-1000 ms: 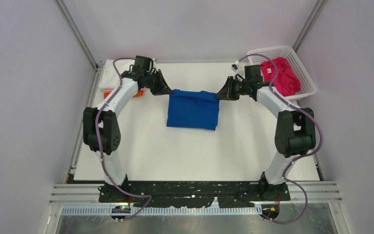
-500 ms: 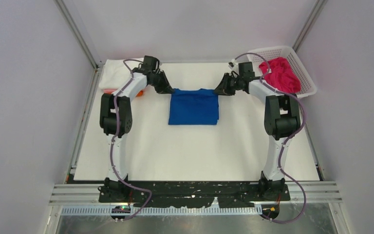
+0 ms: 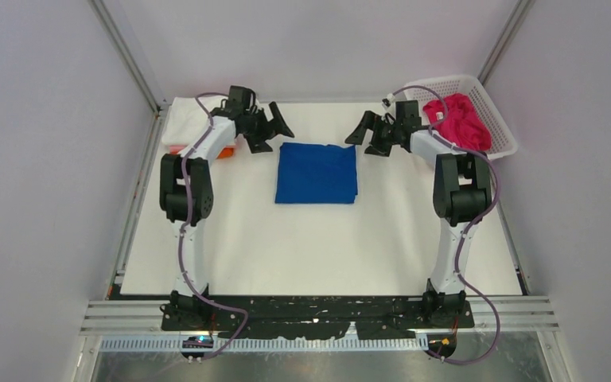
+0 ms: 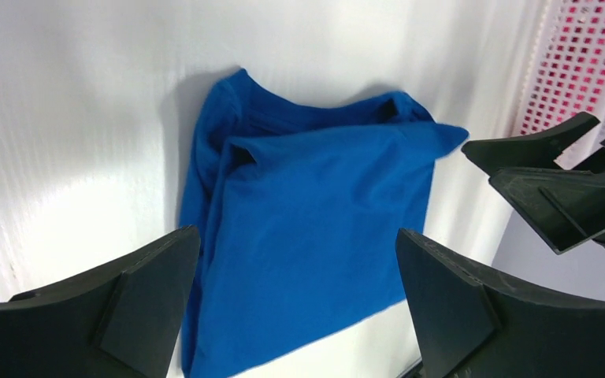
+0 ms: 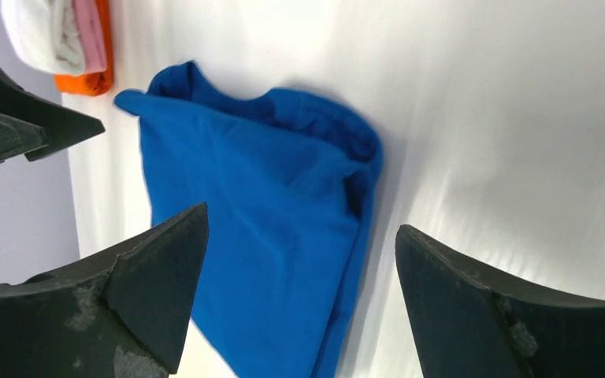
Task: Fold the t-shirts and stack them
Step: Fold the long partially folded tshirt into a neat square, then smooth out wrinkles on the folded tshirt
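Observation:
A royal blue t-shirt (image 3: 317,173) lies folded in a rectangle on the white table, nothing gripping it. My left gripper (image 3: 273,131) hovers open just beyond its far left corner. My right gripper (image 3: 367,137) hovers open off its far right corner. In the left wrist view the blue t-shirt (image 4: 307,181) shows between the spread jaws of my left gripper (image 4: 297,235). The right wrist view has the same t-shirt (image 5: 260,197) between the open jaws of my right gripper (image 5: 301,220). A magenta t-shirt (image 3: 461,123) sits crumpled in the basket. Folded white, pink and orange t-shirts (image 5: 63,39) are stacked at the far left.
The white lattice basket (image 3: 453,79) stands at the far right corner, close behind my right arm. The folded stack (image 3: 184,119) lies against the far left edge beside my left arm. Metal frame posts rise at both back corners.
Both grippers have opened and let go of the blue t-shirt's far corners. They have drawn slightly outward, and the shirt has settled flat.

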Robot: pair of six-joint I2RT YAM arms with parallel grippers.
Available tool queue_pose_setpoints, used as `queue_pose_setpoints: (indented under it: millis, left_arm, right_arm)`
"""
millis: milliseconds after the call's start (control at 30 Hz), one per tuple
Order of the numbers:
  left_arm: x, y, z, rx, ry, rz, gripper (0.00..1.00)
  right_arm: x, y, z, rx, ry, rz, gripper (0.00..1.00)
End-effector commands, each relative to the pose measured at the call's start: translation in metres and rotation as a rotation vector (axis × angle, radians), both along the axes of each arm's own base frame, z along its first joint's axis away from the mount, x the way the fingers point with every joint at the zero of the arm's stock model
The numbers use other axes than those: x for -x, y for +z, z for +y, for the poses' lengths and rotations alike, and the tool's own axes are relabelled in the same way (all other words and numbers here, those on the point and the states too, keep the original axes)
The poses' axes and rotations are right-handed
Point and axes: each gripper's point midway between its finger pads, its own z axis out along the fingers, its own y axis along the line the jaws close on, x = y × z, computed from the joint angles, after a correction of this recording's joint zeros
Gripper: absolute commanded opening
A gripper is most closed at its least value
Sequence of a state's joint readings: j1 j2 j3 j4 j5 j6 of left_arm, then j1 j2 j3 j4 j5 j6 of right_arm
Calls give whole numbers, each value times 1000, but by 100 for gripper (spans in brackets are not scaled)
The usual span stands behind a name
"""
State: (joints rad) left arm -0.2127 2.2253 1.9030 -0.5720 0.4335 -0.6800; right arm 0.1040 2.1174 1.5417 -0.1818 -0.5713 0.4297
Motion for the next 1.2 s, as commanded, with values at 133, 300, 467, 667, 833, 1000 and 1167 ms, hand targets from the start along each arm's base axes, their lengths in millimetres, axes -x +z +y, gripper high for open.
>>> queue_pose_setpoints:
  millis: [133,300,467,667,833,1000,1167]
  left_arm:
    - [8,72,-48,164,-135,-175,100]
    - [-18,36,-48,121,-74,-110,100]
    - [-29,-11,-50,117,-39,-2,100]
    - [-30,-47,-42,100,13,86,100]
    - [-19,-55,-41,103,2,134,100]
    - [-22,-12,-37,90,-14,29,100]
    - [-11,62,-27,54,-12,-126,100]
  right_arm:
    - [31,68,46,-168,125,-124,95]
    - [6,64,61,-225,135,-133,95]
    - [-16,34,63,-229,88,-53,95]
    - [-34,-5,56,-172,13,33,95]
    - [-36,-30,53,-122,-1,102,96]
    - [-35,16,52,-74,35,2,96]
    - [-13,80,55,-37,101,-131,95]
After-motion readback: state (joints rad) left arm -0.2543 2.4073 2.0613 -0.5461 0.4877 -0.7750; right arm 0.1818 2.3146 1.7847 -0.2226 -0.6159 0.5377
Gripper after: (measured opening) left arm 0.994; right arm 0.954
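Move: The blue t-shirt's far-left corner lies about 2 cm to the right of the left hand, level with it fore and aft, and some 4 cm below. Its far-right corner is about 2 cm left of the right hand, 1 cm ahead and 3 cm below. The folded pile stands roughly 25 cm left of the left hand and 6 cm ahead; the basket is some 32 cm right of the right hand and 7 cm ahead. Both open hands hop up and inward about 5 cm, down onto the shirt's far corners, then lift slightly. ##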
